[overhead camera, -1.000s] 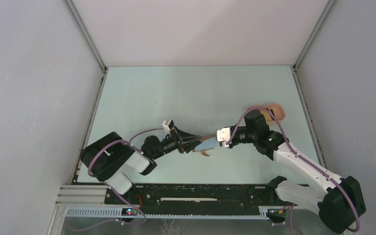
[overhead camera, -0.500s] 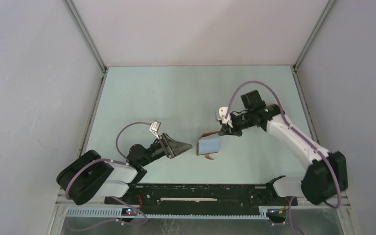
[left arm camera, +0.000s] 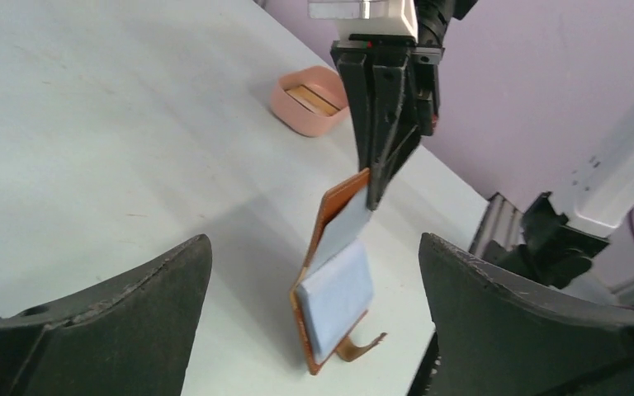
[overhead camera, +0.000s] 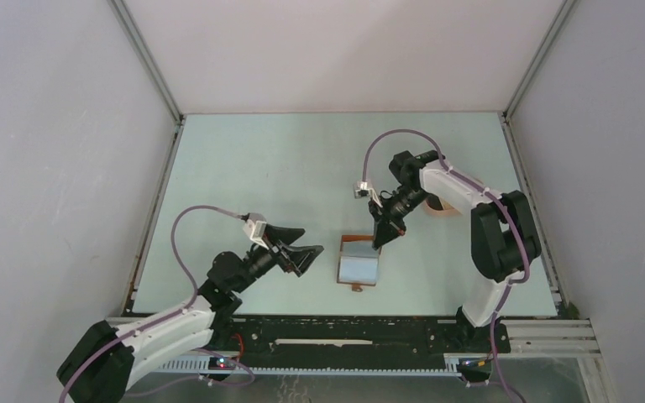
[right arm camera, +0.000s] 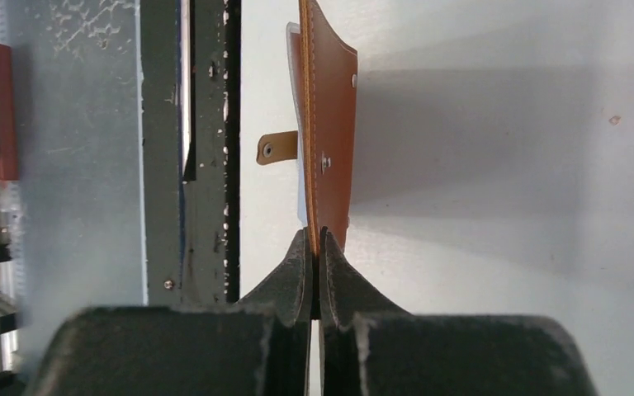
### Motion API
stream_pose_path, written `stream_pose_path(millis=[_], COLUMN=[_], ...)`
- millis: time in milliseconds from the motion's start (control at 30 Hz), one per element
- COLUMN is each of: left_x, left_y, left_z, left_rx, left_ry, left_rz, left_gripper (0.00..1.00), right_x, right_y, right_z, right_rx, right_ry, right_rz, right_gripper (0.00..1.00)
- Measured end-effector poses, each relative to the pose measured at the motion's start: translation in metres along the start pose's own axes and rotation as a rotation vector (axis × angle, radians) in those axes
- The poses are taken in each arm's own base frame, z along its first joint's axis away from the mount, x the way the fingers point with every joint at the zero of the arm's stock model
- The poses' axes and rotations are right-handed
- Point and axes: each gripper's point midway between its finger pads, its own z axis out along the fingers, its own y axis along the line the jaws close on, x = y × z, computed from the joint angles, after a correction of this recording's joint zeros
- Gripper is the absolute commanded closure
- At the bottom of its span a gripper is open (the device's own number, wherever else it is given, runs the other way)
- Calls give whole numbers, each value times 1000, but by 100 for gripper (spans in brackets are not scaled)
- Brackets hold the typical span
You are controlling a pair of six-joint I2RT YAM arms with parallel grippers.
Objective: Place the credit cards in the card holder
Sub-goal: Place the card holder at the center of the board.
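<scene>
The reddish-brown card holder [overhead camera: 358, 267] rests on the table, half open, its snap tab [left arm camera: 361, 345] touching the surface. Its inner face [left arm camera: 338, 289] is grey-blue; I cannot tell card from lining there. My right gripper [overhead camera: 380, 242] points down and is shut on the edge of the raised flap [right arm camera: 330, 124], seen edge-on between the right wrist's fingers [right arm camera: 314, 239]. My left gripper [overhead camera: 309, 242] hangs wide open to the left of the holder, apart from it, with nothing in it [left arm camera: 314, 241]. Tan credit cards [left arm camera: 312, 97] lie in the pink tray.
The pink oval tray [left arm camera: 293, 115] stands behind the holder, to the right, and is mostly hidden by the right arm [overhead camera: 447, 206] in the top view. The black rail at the table's near edge [right arm camera: 206, 124] runs close to the holder.
My left gripper has opened wide, let go at the card holder and drawn back to the left. The right arm has swung round while keeping its grip on the flap.
</scene>
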Motion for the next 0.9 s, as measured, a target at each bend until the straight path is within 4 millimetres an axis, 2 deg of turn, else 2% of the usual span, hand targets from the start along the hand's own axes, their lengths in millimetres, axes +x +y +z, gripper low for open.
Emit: stream_pose_path(millis=[67,167,333,400,533,600,767,900], left_x=[-2,9,54,65,72,75,86,90], left_y=[6,12,27,31,37,39,47,49], left_z=[-1,-1,0,4,21,28,39,46], left_rx=[-25,-36,-45,-46,-55,-55,-67,-71], left_ry=[-8,32,219,272,319,333,375,386], left_rz=[45,86,96,95,95,91,77,75], left_gripper=[0,4,15,17,20,22,24,25], right_x=[3,3,6,9,11,14,25,19], right_y=[1,-3,-17,-23,-37,-47,-66,-73], right_z=[1,2,5,7,6,6,-4,-18], right_rx=[-12,-17,-9,1,57,112,302,444], right_ry=[8,10,14,20,30,34,59,52], right_rz=[32,64,137,171,213,226,236,171], right_gripper=[94,89,82,77,60,55,52,51])
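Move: The right hand holds the open card holder by its right edge. The holder's middle is about 4 cm to the left, 1 cm back and 5 cm below, and its place on the board is some 4 cm left, 2 cm ahead and 9 cm below. The pink card tray stands roughly 17 cm ahead and 16 cm right of this hand, about 9 cm lower. From the empty left hand, the holder lies 11 cm right, 2 cm ahead and 11 cm below. Forward and down goes the right hand, setting the card holder on the board as its fingers part to about half open; it travels some 6 cm forward overall, 4 cm down and a little right, turning clockwise. The left hand sinks about 10 cm, then eases right and forward towards the holder, fingers tipping down some 20 degrees and narrowing but still wide open. ##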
